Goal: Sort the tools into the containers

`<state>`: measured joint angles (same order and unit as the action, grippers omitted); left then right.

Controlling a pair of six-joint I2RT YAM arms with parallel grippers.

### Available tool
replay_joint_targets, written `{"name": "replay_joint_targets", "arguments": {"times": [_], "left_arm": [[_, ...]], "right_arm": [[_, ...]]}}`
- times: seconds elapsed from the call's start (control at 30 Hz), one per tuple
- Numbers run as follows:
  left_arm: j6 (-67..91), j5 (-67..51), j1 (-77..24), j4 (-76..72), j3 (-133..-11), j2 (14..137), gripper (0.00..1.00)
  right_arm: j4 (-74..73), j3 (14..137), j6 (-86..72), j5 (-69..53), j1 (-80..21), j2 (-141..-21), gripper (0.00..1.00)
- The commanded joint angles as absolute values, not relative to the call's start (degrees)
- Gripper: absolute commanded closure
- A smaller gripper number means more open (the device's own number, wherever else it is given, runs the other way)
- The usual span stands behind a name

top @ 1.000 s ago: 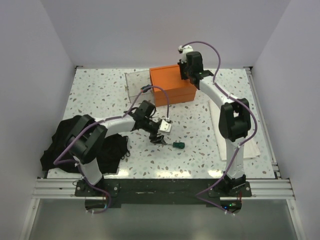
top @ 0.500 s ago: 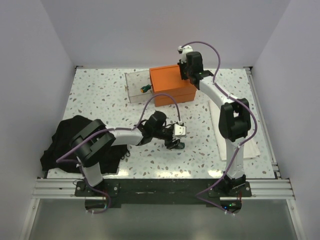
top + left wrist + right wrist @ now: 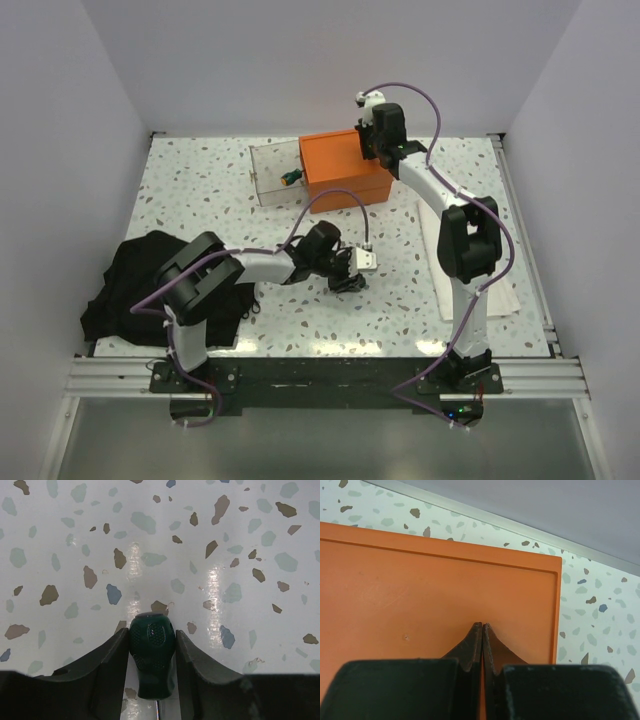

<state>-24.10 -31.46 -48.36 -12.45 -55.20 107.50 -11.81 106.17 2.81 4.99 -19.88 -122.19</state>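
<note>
A stubby screwdriver with a dark green handle [image 3: 152, 650] lies on the speckled table, its thin shaft pointing back toward the wrist. My left gripper [image 3: 150, 632] is low over the table's middle [image 3: 350, 281], and both fingers press the sides of that handle. In the top view the gripper covers the screwdriver. At the back, the clear bin [image 3: 272, 172] holds a small green-and-yellow screwdriver [image 3: 291, 178]. The orange box [image 3: 345, 170] stands right of the bin. My right gripper [image 3: 483, 626] hovers shut and empty over the orange box's flat top [image 3: 435, 590].
A crumpled black cloth [image 3: 130, 285] lies at the near left beside the left arm's base. A white folded towel [image 3: 500, 295] lies at the right, partly under the right arm. White walls close in the table on three sides.
My left gripper has slid right across the table onto the green screwdriver and its fingers have closed on the handle. The right arm has not moved.
</note>
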Motion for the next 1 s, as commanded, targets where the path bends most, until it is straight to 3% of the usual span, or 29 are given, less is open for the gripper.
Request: {"name": "replay_joint_targets", "arguments": {"times": [0.0, 0.07, 0.17, 0.3, 0.4, 0.53, 0.73, 0.97], "left_arm": [[-27.8, -35.1, -45.8, -4.4, -61.8, 107.6, 0.86], [-25.7, -38.7, -43.0, -4.2, -63.1, 105.7, 1.00], [-18.7, -46.3, -37.5, -9.0, -63.5, 100.2, 1.00], [-4.2, -46.8, -30.6, -20.4, -65.2, 93.4, 1.00], [8.4, -38.5, -25.3, -29.1, -66.2, 91.7, 1.00], [16.8, -20.9, -19.9, -29.0, -72.0, 93.9, 1.00], [18.3, -12.1, -17.6, -22.2, -80.1, 101.7, 1.00], [21.3, -6.2, -16.5, -18.0, -80.3, 103.6, 1.00]], "right_arm": [[-20.7, 104.8, 4.2, 7.3, -19.2, -126.0, 1.00], [-20.7, 104.8, 4.4, 7.6, -19.2, -125.9, 1.00], [-20.6, 104.9, 5.2, 8.1, -19.2, -125.9, 1.00], [-20.6, 104.9, 5.5, 8.2, -19.2, -125.9, 1.00], [-20.3, 104.8, 5.9, 8.2, -19.2, -126.1, 1.00], [-20.0, 104.9, 6.2, 8.3, -19.2, -126.6, 1.00], [-20.0, 106.3, 6.4, 8.5, -19.2, -127.7, 1.00], [-19.8, 105.6, 7.4, 8.9, -19.2, -127.3, 1.00]]}}
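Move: Ahead of the left hand, which already pinches the last green screwdriver by its handle at table height, the open clear container is the goal: its middle lies about 33 cm farther out and 20 cm to the left, at nearly the same height. The orange box stands some 34 cm straight ahead; another green screwdriver lies in the container, 33 cm ahead and 17 cm left. From the right hand, the container is roughly level, 22 cm left and 14 cm below. Lifting the green screwdriver off the table by its handle, the left hand swings it up nearly 29 cm, forward about as far and some 17 cm left, towards the clear container, turning roughly 60 degrees counter-clockwise. Near the end it tops out and sinks about 6 cm above the container's box side, with the fingers keeping their pinch. ##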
